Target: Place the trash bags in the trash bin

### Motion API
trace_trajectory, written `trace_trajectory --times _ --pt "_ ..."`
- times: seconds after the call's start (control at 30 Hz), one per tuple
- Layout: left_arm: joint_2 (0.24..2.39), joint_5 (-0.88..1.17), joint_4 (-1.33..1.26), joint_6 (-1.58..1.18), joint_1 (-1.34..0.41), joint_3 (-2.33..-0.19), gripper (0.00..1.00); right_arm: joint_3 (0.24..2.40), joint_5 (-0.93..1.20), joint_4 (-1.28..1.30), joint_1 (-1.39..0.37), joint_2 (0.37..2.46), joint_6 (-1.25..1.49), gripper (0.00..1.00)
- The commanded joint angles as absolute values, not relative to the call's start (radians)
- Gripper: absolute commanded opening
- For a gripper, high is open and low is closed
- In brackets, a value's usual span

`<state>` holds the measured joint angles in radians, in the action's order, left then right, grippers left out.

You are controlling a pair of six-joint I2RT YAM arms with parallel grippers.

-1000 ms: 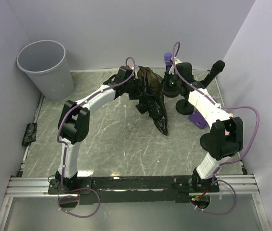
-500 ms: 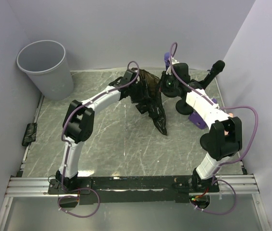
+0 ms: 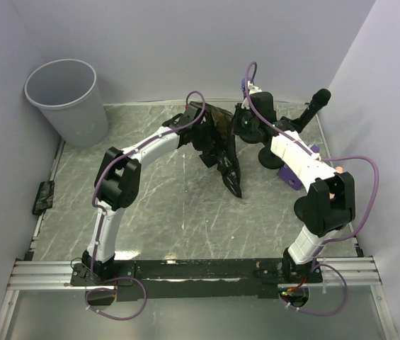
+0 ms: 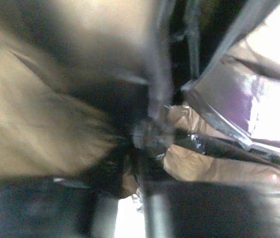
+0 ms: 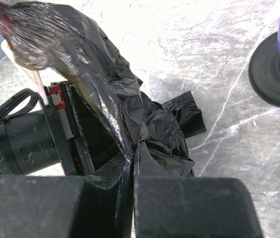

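A crumpled black trash bag (image 3: 222, 147) hangs between my two grippers at the back middle of the table, its tail drooping toward the marble top. My right gripper (image 3: 242, 127) is shut on a fold of the bag (image 5: 105, 99), its jaws (image 5: 132, 171) pressed together on the film. My left gripper (image 3: 201, 133) is buried in the bag's left side. Its wrist view is blurred and filled with brownish translucent film (image 4: 45, 124), with a bunch of it pinched between the nearly closed left gripper jaws (image 4: 130, 198). The light grey trash bin (image 3: 79, 120) stands upright in the far left corner, away from both grippers.
Round black bases, one with a purple post (image 3: 269, 157), and a purple block (image 3: 288, 176) sit just right of the bag, seen close in the right wrist view (image 5: 273, 74). A black handle (image 3: 316, 103) sticks up at the back right. Grey walls enclose three sides.
My left gripper has pushed right into the bag and its jaws have narrowed onto the film. The right gripper has shifted slightly left, still holding; the bag's tail moved with it.
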<state>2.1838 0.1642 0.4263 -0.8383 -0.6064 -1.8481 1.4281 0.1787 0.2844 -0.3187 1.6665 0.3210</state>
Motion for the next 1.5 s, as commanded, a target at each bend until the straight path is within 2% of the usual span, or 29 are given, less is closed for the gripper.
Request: trace_trajectory --times 0.0,0.17,0.43,0.57,0.73,0.83,0.97,1.03,1.13,1.2,1.23,1.3,1.33,1.4,1.47 --pt "2.172 0.141 0.428 -0.832 -0.606 -1.901 0.0 1.47 0.15 0.262 -0.325 1.638 0.321 0.0" --pt "2.083 0.207 0.426 -0.76 -0.543 -1.856 0.01 1.474 0.111 0.261 -0.324 1.637 0.298 0.0" --pt "1.826 0.325 0.468 -0.462 -0.361 -1.606 0.01 1.483 0.166 0.281 -0.281 1.628 0.213 0.0" --pt "1.7 0.333 0.506 -0.186 -0.347 -1.54 0.01 1.453 0.24 0.278 -0.275 1.605 0.149 0.0" --pt "1.589 0.402 0.433 -0.13 -0.345 -1.468 0.01 1.46 0.339 0.278 -0.29 1.612 0.143 0.0" --pt "1.644 0.37 0.474 -0.112 -0.339 -1.566 0.01 1.563 0.382 0.302 -0.288 1.666 0.132 0.0" --pt "1.784 0.358 0.544 -0.097 -0.278 -1.806 0.01 1.786 0.379 0.331 -0.276 1.807 0.097 0.0" --pt "1.891 0.348 0.616 -0.091 -0.243 -2.022 0.01 1.969 0.379 0.348 -0.272 1.899 0.083 0.0" --pt "2.057 0.342 0.686 -0.077 -0.195 -2.447 0.01 2.39 0.344 0.413 -0.27 2.07 0.046 0.0" --pt "2.06 0.356 0.558 -0.095 -0.169 -2.572 0.01 2.607 0.336 0.349 -0.271 2.132 0.04 0.0" --pt "2.005 0.365 0.416 -0.088 -0.169 -2.533 0.01 2.653 0.333 0.271 -0.279 2.125 0.028 0.0" --pt "1.848 0.351 0.074 -0.052 -0.186 -2.319 0.01 2.573 0.29 0.035 -0.319 2.038 -0.056 0.0" --pt "1.774 0.332 -0.098 0.056 -0.216 -2.242 0.0 2.528 0.282 -0.056 -0.349 1.978 -0.122 0.0" --pt "1.711 0.263 -0.22 0.31 -0.318 -2.195 0.01 2.436 0.27 -0.208 -0.408 1.899 -0.248 0.0" --pt "1.663 0.224 -0.308 0.453 -0.389 -2.102 0.0 2.369 0.246 -0.271 -0.446 1.847 -0.314 0.0"
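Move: The black trash bag hangs bunched between the hands, its middle about 4 cm to the left hand's right, 2 cm nearer the base and 4 cm below. From the right hand, which already holds an edge of it, that middle is some 4 cm left, 3 cm back and 14 cm below. The purple mic stand rises about 9 cm ahead and 8 cm right of the right hand; the black stand's foot is 15 cm right, level ahead and 21 cm below. The bag is nipped by the left fingers, which finish closing on it and sweep left some 17 cm away from the right hand, already rising, while the right keeps its pinch nearly still. Then both swing fast up and forward, easing back a little at the top, about 39 cm up for the left and 32 for the right, wrists tipping the fingers steeply upward. ##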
